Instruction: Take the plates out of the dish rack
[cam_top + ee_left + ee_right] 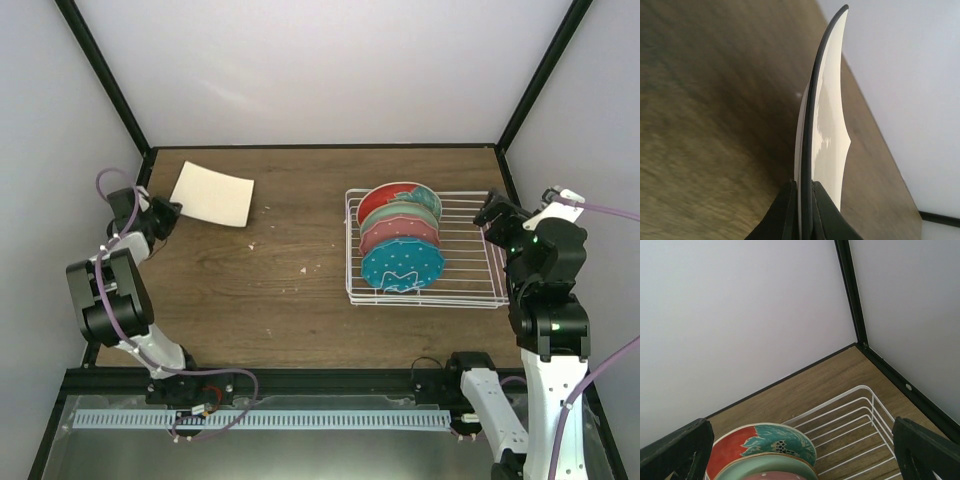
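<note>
My left gripper [170, 212] [806, 200] is shut on the edge of the beige square plate [212, 194] [827, 125], which it holds over the back left of the table. The white wire dish rack [470, 292] [855, 407] stands right of centre. Upright in it are a red-and-teal plate [392, 197] [762, 439], a mint green one [412, 214] [760, 469], a pink polka-dot one [398, 236] and a blue polka-dot one [403, 266]. My right gripper [494, 214] [801, 440] hangs open at the rack's right end, above it, with nothing between its fingers.
The wooden table [280, 290] is walled by white panels with black frame posts [852, 295] at the corners. A few pale crumbs [305, 268] lie near the middle. The right half of the rack holds no plates.
</note>
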You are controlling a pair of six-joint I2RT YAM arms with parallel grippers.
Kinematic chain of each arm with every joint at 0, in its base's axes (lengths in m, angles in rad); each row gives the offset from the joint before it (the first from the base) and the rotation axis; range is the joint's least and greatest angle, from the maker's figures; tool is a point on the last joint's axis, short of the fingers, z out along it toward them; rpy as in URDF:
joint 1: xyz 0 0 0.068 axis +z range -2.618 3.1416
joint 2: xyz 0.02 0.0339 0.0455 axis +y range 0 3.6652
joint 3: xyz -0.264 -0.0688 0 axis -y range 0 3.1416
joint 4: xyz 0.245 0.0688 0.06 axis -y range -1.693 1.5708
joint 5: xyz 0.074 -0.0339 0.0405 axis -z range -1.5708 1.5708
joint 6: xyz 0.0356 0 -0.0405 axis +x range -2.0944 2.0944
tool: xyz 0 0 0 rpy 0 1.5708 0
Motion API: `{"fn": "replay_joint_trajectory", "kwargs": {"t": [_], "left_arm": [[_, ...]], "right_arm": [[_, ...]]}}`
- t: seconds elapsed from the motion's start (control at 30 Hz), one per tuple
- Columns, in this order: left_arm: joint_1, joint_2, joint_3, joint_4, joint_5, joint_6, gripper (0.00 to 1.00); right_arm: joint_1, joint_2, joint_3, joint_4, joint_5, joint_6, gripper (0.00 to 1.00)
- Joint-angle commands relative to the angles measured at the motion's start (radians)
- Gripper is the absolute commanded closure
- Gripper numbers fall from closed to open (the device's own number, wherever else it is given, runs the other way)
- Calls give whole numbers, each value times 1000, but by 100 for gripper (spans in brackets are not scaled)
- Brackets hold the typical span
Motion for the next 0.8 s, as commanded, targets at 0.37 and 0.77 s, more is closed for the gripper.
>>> {"fn": "replay_joint_trajectory", "kwargs": {"t": [0.37, 0.77], "left_arm": [[30, 135, 17, 129, 46, 17, 88], [41, 212, 5, 90, 46, 47, 55]], "right_arm": [[12, -10, 50, -25, 19, -42, 0], [14, -7, 68, -35, 21, -32, 0]]}}
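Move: Off to the left hand's front right, the bare table spot where the held cream plate will go lies roughly 6 cm ahead, 7 cm to the right and 10 cm down. The plate's middle is about 5 cm ahead, 8 cm to the right and 5 cm below. The dish rack stands some 66 cm to the right, 8 cm nearer the base and 8 cm lower. From the idle right hand, that table spot is about 26 cm ahead, 67 cm to the left and 37 cm below. Lowering the cream plate by its left edge, the left hand sinks about 7 cm, fast at first and then more slowly, easing barely a centimetre left and tipping its fingertips slightly down. Around halfway, still sinking, it begins to open, ending nearly half open, one finger over the plate's face and the other under its edge. ##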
